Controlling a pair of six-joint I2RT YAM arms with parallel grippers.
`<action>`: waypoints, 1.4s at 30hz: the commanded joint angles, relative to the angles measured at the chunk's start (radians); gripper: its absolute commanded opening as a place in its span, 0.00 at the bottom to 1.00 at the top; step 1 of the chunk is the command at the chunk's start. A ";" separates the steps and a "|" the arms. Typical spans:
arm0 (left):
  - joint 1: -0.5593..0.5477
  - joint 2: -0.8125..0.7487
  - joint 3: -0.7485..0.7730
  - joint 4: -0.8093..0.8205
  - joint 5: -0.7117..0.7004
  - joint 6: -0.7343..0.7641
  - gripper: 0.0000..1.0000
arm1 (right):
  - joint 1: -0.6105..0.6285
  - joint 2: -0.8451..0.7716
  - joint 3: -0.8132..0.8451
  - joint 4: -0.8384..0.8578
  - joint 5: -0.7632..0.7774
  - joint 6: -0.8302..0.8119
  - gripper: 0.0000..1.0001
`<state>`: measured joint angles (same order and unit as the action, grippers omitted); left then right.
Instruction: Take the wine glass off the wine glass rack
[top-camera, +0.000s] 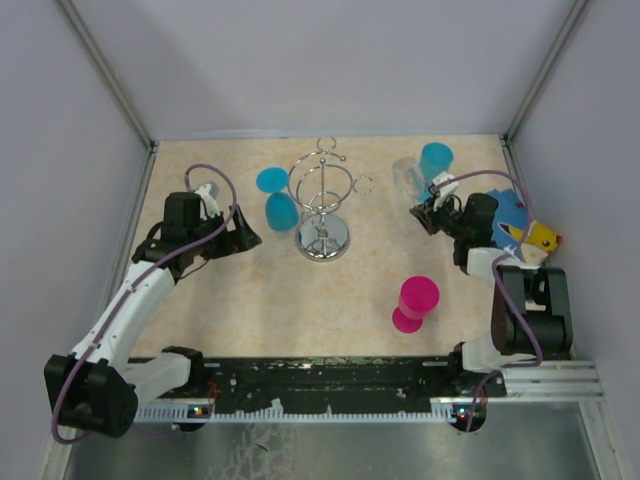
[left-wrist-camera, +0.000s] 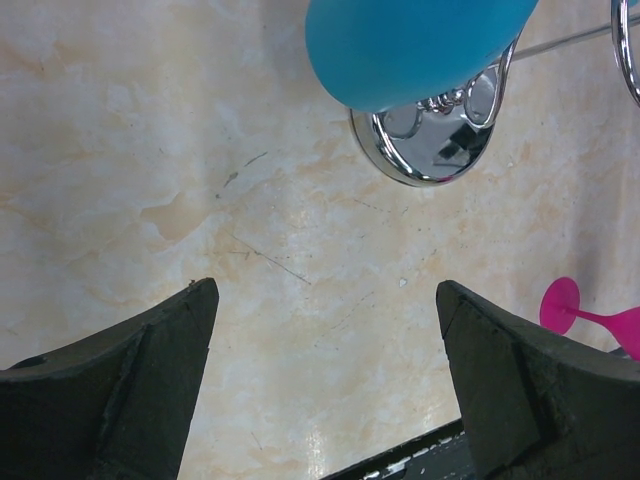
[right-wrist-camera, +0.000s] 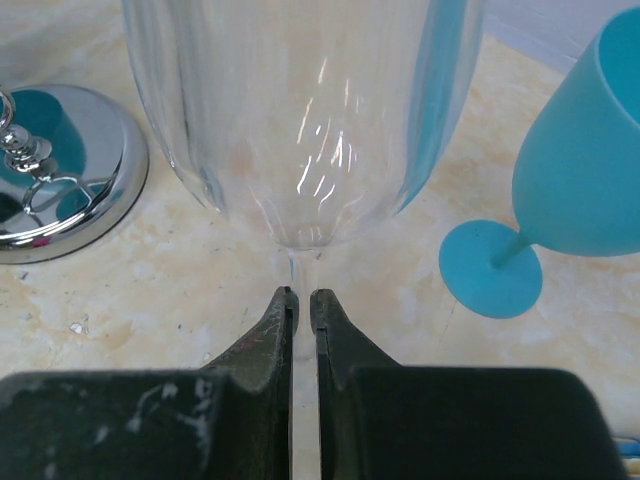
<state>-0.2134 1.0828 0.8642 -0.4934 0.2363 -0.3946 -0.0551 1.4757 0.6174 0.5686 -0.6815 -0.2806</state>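
Note:
The chrome wine glass rack (top-camera: 323, 205) stands mid-table, its round mirror base (left-wrist-camera: 425, 150) and base edge (right-wrist-camera: 60, 180) showing in both wrist views. A blue wine glass (top-camera: 276, 198) hangs on its left side, bowl down (left-wrist-camera: 415, 45). My right gripper (top-camera: 428, 212) is shut on the stem of a clear wine glass (right-wrist-camera: 300, 110), held away from the rack at the right (top-camera: 408, 178); its fingers (right-wrist-camera: 275, 330) pinch the stem. My left gripper (top-camera: 245, 238) is open and empty, left of the rack, its fingers (left-wrist-camera: 150, 360) wide apart over bare table.
A blue wine glass (top-camera: 436, 160) stands upright at the back right, also in the right wrist view (right-wrist-camera: 570, 190). A pink wine glass (top-camera: 415, 303) stands at the front right. A blue and yellow plush toy (top-camera: 525, 230) sits by the right wall.

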 joint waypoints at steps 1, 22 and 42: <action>0.003 -0.020 0.015 -0.003 -0.030 0.013 0.95 | 0.000 -0.055 0.006 0.112 -0.036 -0.009 0.00; 0.003 -0.151 0.060 -0.028 -0.134 -0.018 0.94 | 0.486 -0.674 0.178 -0.519 0.247 -0.048 0.00; 0.003 -0.196 0.044 -0.151 -0.269 -0.123 0.94 | 1.321 -0.302 0.078 -0.179 0.958 0.283 0.00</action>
<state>-0.2134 0.9058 0.9119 -0.5911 0.0078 -0.4625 1.2366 1.1225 0.7296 0.0895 0.1226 -0.0715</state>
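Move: To the right hand, which already pinches the clear wine glass by its stem, the open table in front of the rack lies about 25 cm back, 28 cm left and 11 cm below. The rack's base is some 21 cm left and 4 cm back, the standing blue glass about 9 cm ahead and 1 cm right, the pink glass 24 cm back and 4 cm left. From the left hand that open spot is roughly 13 cm back, 9 cm right and 15 cm down. Swinging back and left in a high, quick arc, the right hand carries the clear glass about 26 cm back and 27 cm left around the rack's near side, rising some 20 cm before sinking 13 cm towards the open table. It turns nearly 30 degrees counter-clockwise, fingers tipping up and levelling again, stem still pinched. The empty left hand rises about 5 cm and edges 4 cm left, fingers open. ##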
